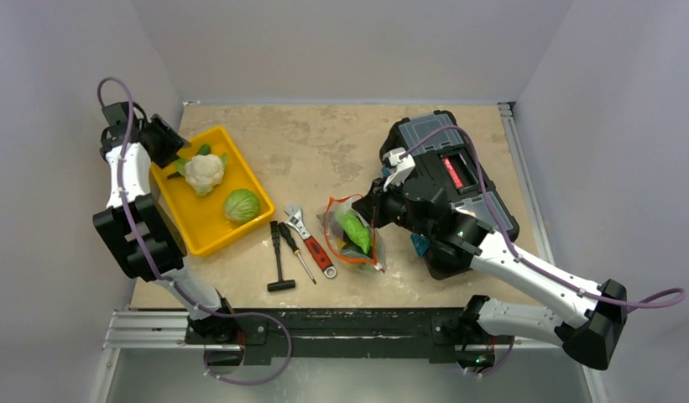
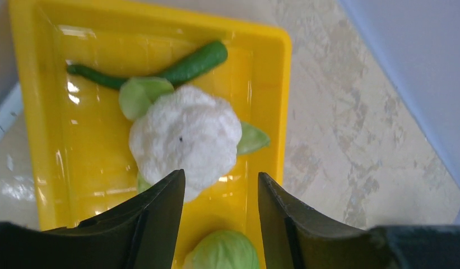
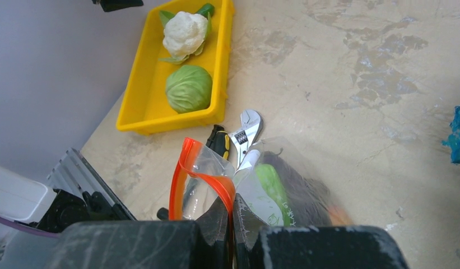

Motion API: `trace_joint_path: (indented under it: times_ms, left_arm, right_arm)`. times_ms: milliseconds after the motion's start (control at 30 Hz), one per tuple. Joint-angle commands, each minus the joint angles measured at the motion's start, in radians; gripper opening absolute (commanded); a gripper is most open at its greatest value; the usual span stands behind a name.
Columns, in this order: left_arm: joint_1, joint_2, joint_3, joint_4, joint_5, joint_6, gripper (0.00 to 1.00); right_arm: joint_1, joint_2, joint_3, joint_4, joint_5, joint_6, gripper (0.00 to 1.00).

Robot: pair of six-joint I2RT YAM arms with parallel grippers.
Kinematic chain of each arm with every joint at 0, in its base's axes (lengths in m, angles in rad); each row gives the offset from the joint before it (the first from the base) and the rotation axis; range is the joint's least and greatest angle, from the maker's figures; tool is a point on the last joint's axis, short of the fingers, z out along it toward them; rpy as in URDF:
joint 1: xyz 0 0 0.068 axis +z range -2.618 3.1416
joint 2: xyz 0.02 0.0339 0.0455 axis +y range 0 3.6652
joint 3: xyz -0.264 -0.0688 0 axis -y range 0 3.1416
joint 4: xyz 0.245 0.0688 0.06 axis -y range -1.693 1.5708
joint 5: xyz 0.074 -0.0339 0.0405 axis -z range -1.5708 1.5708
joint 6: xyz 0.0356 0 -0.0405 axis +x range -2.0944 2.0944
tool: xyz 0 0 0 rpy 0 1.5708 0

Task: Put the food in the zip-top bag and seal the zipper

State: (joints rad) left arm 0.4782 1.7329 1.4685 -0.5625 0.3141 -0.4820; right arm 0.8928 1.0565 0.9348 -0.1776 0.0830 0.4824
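Note:
The clear zip-top bag (image 1: pixel 353 237) lies mid-table, its mouth lifted. Inside it show a green piece (image 3: pixel 272 188), the dark purple eggplant (image 3: pixel 306 182) and a blurred orange ball (image 3: pixel 338 216). My right gripper (image 3: pixel 232 210) is shut on the bag's red-orange zipper (image 3: pixel 185 174), which loops up to the left of the fingers. My left gripper (image 2: pixel 221 179) hangs over the far end of the yellow tray (image 2: pixel 275 101). Its jaws stand apart with nothing between them. A long green pepper (image 2: pixel 188 67) lies in the tray beyond the cauliflower (image 2: pixel 185 134).
In the tray also sits a pale-green cabbage (image 1: pixel 241 205). A red-handled wrench (image 1: pixel 311 239), a screwdriver (image 1: pixel 294 250) and a black T-handle tool (image 1: pixel 278 262) lie between tray and bag. A black toolbox (image 1: pixel 446 155) stands behind the right arm. Walls close in on three sides.

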Motion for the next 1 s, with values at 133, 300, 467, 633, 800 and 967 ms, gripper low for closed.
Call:
trace_joint_path:
  times_ms: [133,300,467,633,800,967]
  left_arm:
    - [-0.003,0.223,0.228,-0.001,-0.326,-0.082,0.51]
    - [-0.008,0.294,0.25,0.054,-0.355,-0.065,0.54]
    - [-0.01,0.39,0.332,-0.079,-0.184,-0.018,0.53]
    - [-0.042,0.335,0.227,-0.097,0.023,-0.016,0.51]
    - [-0.043,0.256,0.175,-0.092,0.02,0.056,0.5]
    - [-0.044,0.238,0.203,-0.059,-0.093,0.142,0.49]
  right_arm:
    - [-0.012,-0.007,-0.017,0.093,-0.002,-0.003,0.0]
    - [-0.017,-0.023,-0.024,0.092,0.01,-0.004,0.0]
    - [-0.018,-0.033,-0.036,0.099,0.011,0.002,0.0]
    - [-0.02,-0.032,-0.045,0.12,-0.008,0.015,0.0]
    - [-0.02,-0.043,-0.046,0.119,-0.019,0.018,0.0]
    - [-0.021,-0.064,-0.056,0.107,0.004,0.007,0.0]
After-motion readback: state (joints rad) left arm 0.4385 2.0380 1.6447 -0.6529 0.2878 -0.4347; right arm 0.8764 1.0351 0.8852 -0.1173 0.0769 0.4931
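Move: The cauliflower in the yellow tray lies about 5 cm ahead of the left gripper, neither left nor right of it, some 11 cm below. The green pepper runs beyond it, its middle about 9 cm ahead and 5 cm left of the gripper, 15 cm below. The cabbage lies about 3 cm back and 9 cm right, 12 cm below. From the right gripper, pinching the bag's rim, the cauliflower is some 25 cm ahead, 41 cm left and 20 cm below. Swing the left gripper out around the cauliflower's left side: left about 7 cm and forward 4 cm, then drop it some 9 cm into the tray by the pepper. Sweep back right about 7 cm and slightly towards the base with the fingers kept half open, pushing the cauliflower aside; let the fingers tip some 10 degrees steeper. ##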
